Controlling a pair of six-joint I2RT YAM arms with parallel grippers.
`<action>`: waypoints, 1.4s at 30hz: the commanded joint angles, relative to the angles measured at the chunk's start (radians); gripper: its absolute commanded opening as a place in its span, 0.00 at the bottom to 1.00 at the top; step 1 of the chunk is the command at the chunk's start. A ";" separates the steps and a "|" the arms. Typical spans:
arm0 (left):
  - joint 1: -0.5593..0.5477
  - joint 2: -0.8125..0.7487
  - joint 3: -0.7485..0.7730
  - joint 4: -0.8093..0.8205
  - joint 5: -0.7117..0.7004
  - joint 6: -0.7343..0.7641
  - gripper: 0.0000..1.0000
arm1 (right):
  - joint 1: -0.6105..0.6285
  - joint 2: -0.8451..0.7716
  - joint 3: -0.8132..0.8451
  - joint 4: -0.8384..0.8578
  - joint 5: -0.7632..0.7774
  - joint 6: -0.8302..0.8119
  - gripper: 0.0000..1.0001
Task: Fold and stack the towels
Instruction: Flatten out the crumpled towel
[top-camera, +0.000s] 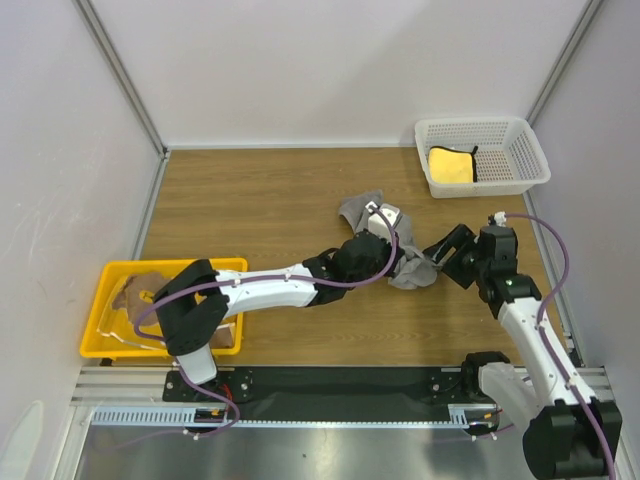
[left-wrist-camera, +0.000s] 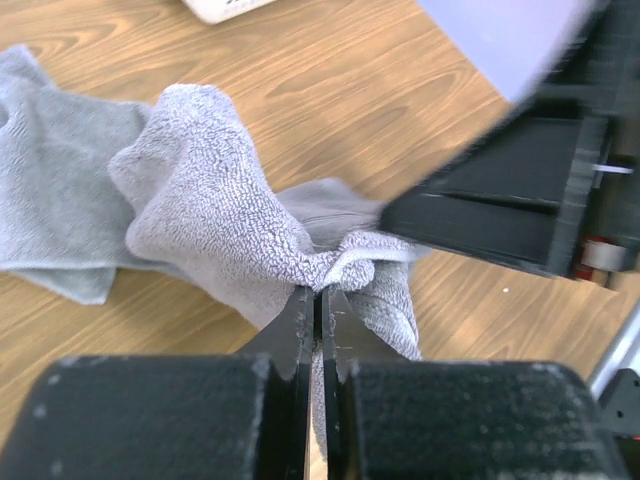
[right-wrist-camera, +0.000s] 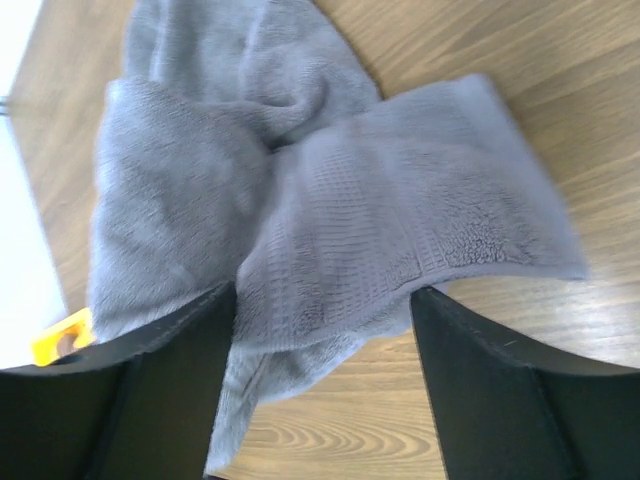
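The grey towel (top-camera: 412, 272) hangs crumpled above the wooden table between the two grippers, and part of it shows behind the left wrist. My left gripper (left-wrist-camera: 322, 295) is shut on a bunched fold of the grey towel (left-wrist-camera: 200, 190); from above the left gripper (top-camera: 398, 258) sits mid-table. My right gripper (top-camera: 438, 262) stands open just to its right. In the right wrist view the grey towel (right-wrist-camera: 330, 200) hangs between the spread fingers (right-wrist-camera: 500, 400), not pinched. A yellow towel (top-camera: 452, 165) lies in the basket. A towel with a brown print (top-camera: 140, 292) lies in the tray, partly hidden by my left arm.
The white mesh basket (top-camera: 530, 150) stands at the far right corner. The yellow tray (top-camera: 100, 300) sits at the near left edge. White walls close the table on three sides. The right gripper's black body (left-wrist-camera: 500, 210) is close beside the left gripper.
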 joint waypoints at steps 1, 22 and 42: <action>0.015 -0.046 0.033 -0.024 -0.030 -0.020 0.00 | -0.007 -0.078 -0.041 0.007 -0.046 0.025 0.74; 0.015 0.006 0.076 -0.025 0.036 -0.073 0.00 | 0.164 -0.194 -0.098 -0.019 -0.005 0.192 0.61; 0.289 -0.434 -0.045 -0.259 -0.175 -0.078 0.00 | 0.054 -0.056 -0.005 -0.061 0.106 -0.002 0.00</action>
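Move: The crumpled grey towel's loose edge hangs about 4 cm back and 4 cm left of the open right hand, roughly at its height. From the left hand, which already holds the towel, that edge is some 7 cm back, 2 cm right and 5 cm lower. The towel's spread part lies about 10 cm ahead and 15 cm left of the right hand; the white basket about 22 cm ahead and 11 cm right of it. Right hand goes about 6 cm back-left, pinches towel edge; left, still gripping, pulls 15 cm left, up, forward. ##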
